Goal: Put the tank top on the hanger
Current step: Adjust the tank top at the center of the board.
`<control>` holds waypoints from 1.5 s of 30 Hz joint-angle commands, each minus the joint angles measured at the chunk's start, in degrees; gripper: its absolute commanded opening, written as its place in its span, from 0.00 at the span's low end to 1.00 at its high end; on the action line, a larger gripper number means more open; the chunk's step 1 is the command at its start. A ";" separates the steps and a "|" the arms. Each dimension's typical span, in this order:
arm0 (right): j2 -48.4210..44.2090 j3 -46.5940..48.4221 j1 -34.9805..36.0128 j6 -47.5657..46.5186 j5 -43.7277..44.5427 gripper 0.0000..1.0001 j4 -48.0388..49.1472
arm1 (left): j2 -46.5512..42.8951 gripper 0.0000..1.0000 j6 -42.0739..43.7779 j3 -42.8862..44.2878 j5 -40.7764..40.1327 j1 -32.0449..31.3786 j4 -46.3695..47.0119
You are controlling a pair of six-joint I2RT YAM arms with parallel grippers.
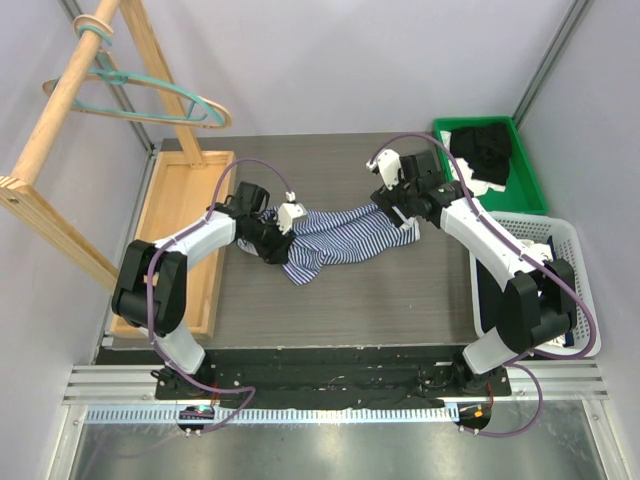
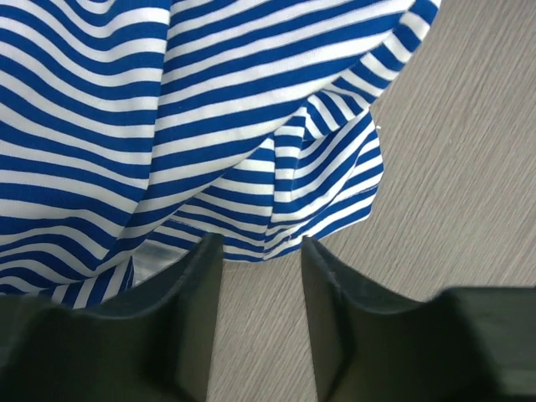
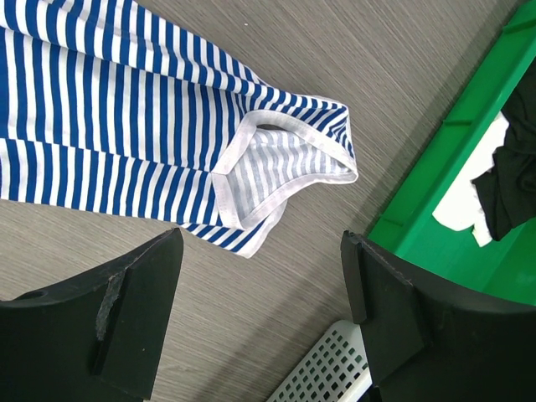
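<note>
The striped tank top [image 1: 340, 240] lies crumpled in the middle of the table, its hem end to the left and a white-trimmed strap to the right. The teal hanger [image 1: 150, 95] hangs from the wooden rack at the back left. My left gripper [image 1: 280, 248] is down at the top's left end. In the left wrist view its jaws [image 2: 261, 247] stand part way apart over bare table, and the tank top's [image 2: 209, 126] hem lies at the fingertips. My right gripper [image 3: 261, 243] is open above the table, just short of the strap loop [image 3: 285, 167].
A wooden rack [image 1: 60, 110] and a wooden tray [image 1: 190, 200] stand on the left. A green bin [image 1: 530, 170] holding a black garment [image 1: 485, 145] is at the back right, with a white basket [image 1: 560, 240] in front of it, close to my right arm.
</note>
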 commanded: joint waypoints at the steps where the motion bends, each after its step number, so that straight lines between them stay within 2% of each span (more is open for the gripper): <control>1: -1.94 -0.26 -0.21 -0.07 -0.84 0.83 1.39 | 0.65 0.35 -0.55 2.12 2.18 -0.12 2.77; 4: -1.85 -0.26 -0.21 -0.16 -0.66 0.83 1.39 | 0.65 0.31 -0.55 1.86 2.70 -0.12 2.77; 6: -1.94 -0.26 -0.21 -0.16 -0.84 0.83 1.48 | 0.83 0.31 -0.55 1.77 2.96 -0.20 2.77; 10: -2.12 -0.53 -0.21 -0.16 -0.84 0.83 1.57 | 1.53 0.38 -0.55 1.77 2.70 -0.47 2.68; 17: -2.20 -0.88 -0.12 -0.07 -1.01 0.83 1.48 | 2.76 0.34 -0.73 2.12 2.26 -1.17 2.68; 18: -2.20 -0.88 -0.20 -0.07 -1.01 0.83 1.48 | 2.85 0.33 -0.64 2.12 2.18 -1.26 2.77; 21: -2.20 -0.96 -0.21 -0.16 -1.01 0.83 1.48 | 3.11 0.17 -0.82 2.38 2.00 -1.52 2.77; 22: -2.20 -0.96 -0.21 -0.16 -1.01 0.83 1.56 | 3.12 0.08 -0.90 2.39 1.91 -1.52 2.77; 24: -2.29 -1.14 -0.29 -0.16 -1.01 0.83 1.48 | 2.85 0.00 -1.08 2.56 1.65 -1.61 2.68; 38: -0.01 -1.14 -0.21 -0.34 -0.40 0.83 0.95 | -9.53 0.02 -0.12 7.57 -6.69 -1.70 -7.42; 45: 0.61 -1.32 -0.21 -0.25 -0.22 0.83 0.69 | -16.39 0.00 2.08 6.79 -12.40 -1.70 -13.04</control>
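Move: Just right of the left hand, about 2 cm, and 1 cm back lies the striped tank top's near flap, some 2 cm below the half-open fingers. The tank top's middle is about 9 cm right and 5 cm ahead; its left hem end lies roughly 9 cm left and 3 cm ahead. The middle of the wooden tray is some 25 cm left, 2 cm ahead. From the right hand the flap is about 22 cm left, 10 cm back and 13 cm below. Easing about 1 cm to the right and a little over 1 cm down onto the tank top's near flap, the left hand shuts its half-open fingers and pinches the striped cloth. Then it rises quickly, some 10 cm, still holding the cloth and drifting 2 cm or so to the left near the end, with the fingers tilting up some 15 degrees. ##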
